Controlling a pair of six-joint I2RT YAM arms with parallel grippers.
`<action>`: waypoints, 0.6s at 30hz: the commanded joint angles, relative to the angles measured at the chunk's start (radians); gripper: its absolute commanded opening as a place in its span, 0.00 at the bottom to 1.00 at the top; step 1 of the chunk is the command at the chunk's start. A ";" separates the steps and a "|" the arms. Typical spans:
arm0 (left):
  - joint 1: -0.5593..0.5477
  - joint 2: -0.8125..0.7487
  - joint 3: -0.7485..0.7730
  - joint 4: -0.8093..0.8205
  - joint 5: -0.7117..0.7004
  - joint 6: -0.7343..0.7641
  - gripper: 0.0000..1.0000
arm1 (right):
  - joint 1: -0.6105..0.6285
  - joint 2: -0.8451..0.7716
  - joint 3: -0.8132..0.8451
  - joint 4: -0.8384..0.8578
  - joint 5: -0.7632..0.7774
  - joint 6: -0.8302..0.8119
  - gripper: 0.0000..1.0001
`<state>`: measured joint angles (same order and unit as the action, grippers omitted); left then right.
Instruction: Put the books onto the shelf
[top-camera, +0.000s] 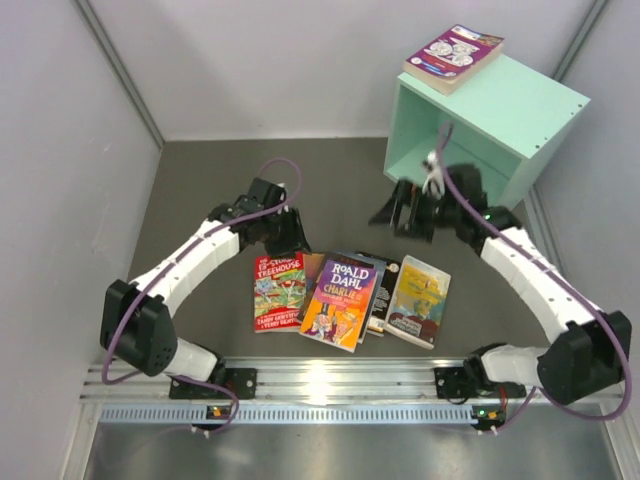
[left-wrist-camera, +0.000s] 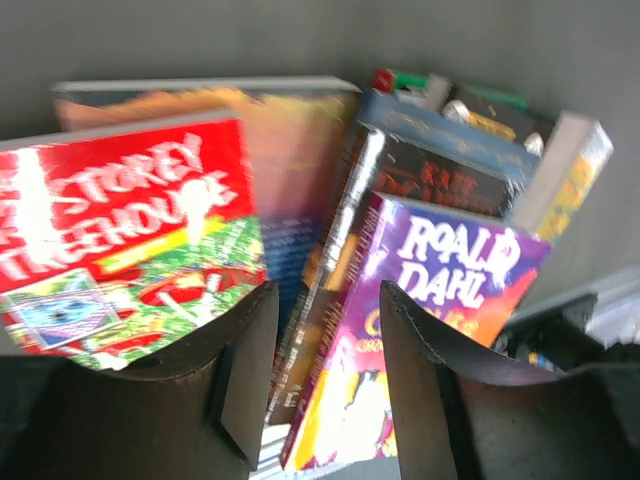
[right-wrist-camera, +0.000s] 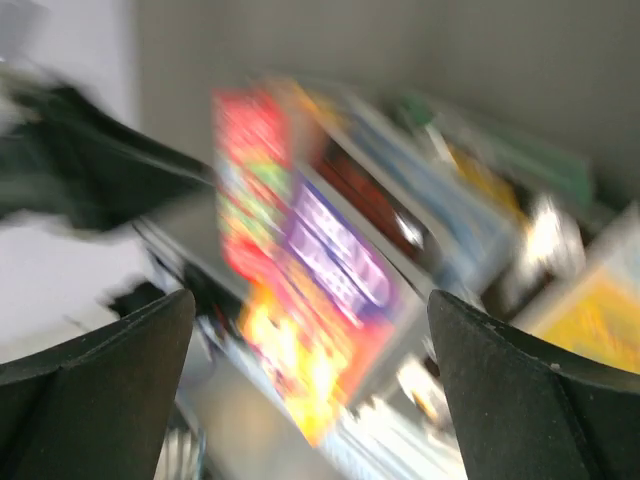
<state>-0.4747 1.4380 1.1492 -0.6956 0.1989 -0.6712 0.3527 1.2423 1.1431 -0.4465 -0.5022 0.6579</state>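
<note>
Several books lie fanned on the dark table: a red cartoon book (top-camera: 278, 292), a purple Roald Dahl book (top-camera: 343, 300), a black one (top-camera: 385, 295) and a yellow-green one (top-camera: 418, 300). Another book (top-camera: 452, 57) rests on top of the mint-green shelf (top-camera: 520, 105) at the back right. My left gripper (top-camera: 285, 240) hovers just behind the red book, its jaws apart with nothing between them. In the left wrist view the gripper (left-wrist-camera: 328, 300) looks down on the red book (left-wrist-camera: 120, 230) and the purple book (left-wrist-camera: 440, 280). My right gripper (top-camera: 405, 212) stands wide open and empty in front of the shelf's open face.
Grey walls enclose the table on the left, back and right. A metal rail (top-camera: 330, 385) carrying both arm bases runs along the near edge. The right wrist view is motion-blurred, showing the purple book (right-wrist-camera: 340, 260) between the wide jaws.
</note>
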 joint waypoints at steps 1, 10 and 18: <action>-0.042 -0.020 -0.029 0.079 0.117 0.044 0.50 | 0.032 -0.020 -0.207 -0.191 -0.076 -0.027 1.00; -0.157 -0.024 -0.094 0.070 0.132 0.065 0.54 | 0.037 0.055 -0.302 -0.261 -0.182 -0.138 1.00; -0.252 -0.014 -0.138 0.116 0.096 0.006 0.55 | 0.042 0.042 -0.316 -0.214 -0.174 -0.109 1.00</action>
<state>-0.7017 1.4330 1.0416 -0.6312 0.3092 -0.6357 0.3775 1.2968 0.8185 -0.7269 -0.6357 0.5331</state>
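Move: The Roald Dahl book lies about 11 cm back, 9 cm right and 8 cm below my left hand. From my right hand it is about 12 cm back, 12 cm left and 19 cm down. The Treehouse book is 8 cm back and 3 cm left of my left hand. The black book is 9 cm back and 2 cm left of my right hand, the yellow book 12 cm back and 6 cm right. I drop my wide-open right hand fast, about 15 cm down and 12 cm back, tipping its fingers some 30 degrees further down, then nearly halt low over the black and yellow books, to the right of the Roald Dahl book. Meanwhile my left hand draws back and right over that book, sinking slightly and turning about 20 degrees clockwise, fingers kept half open. ##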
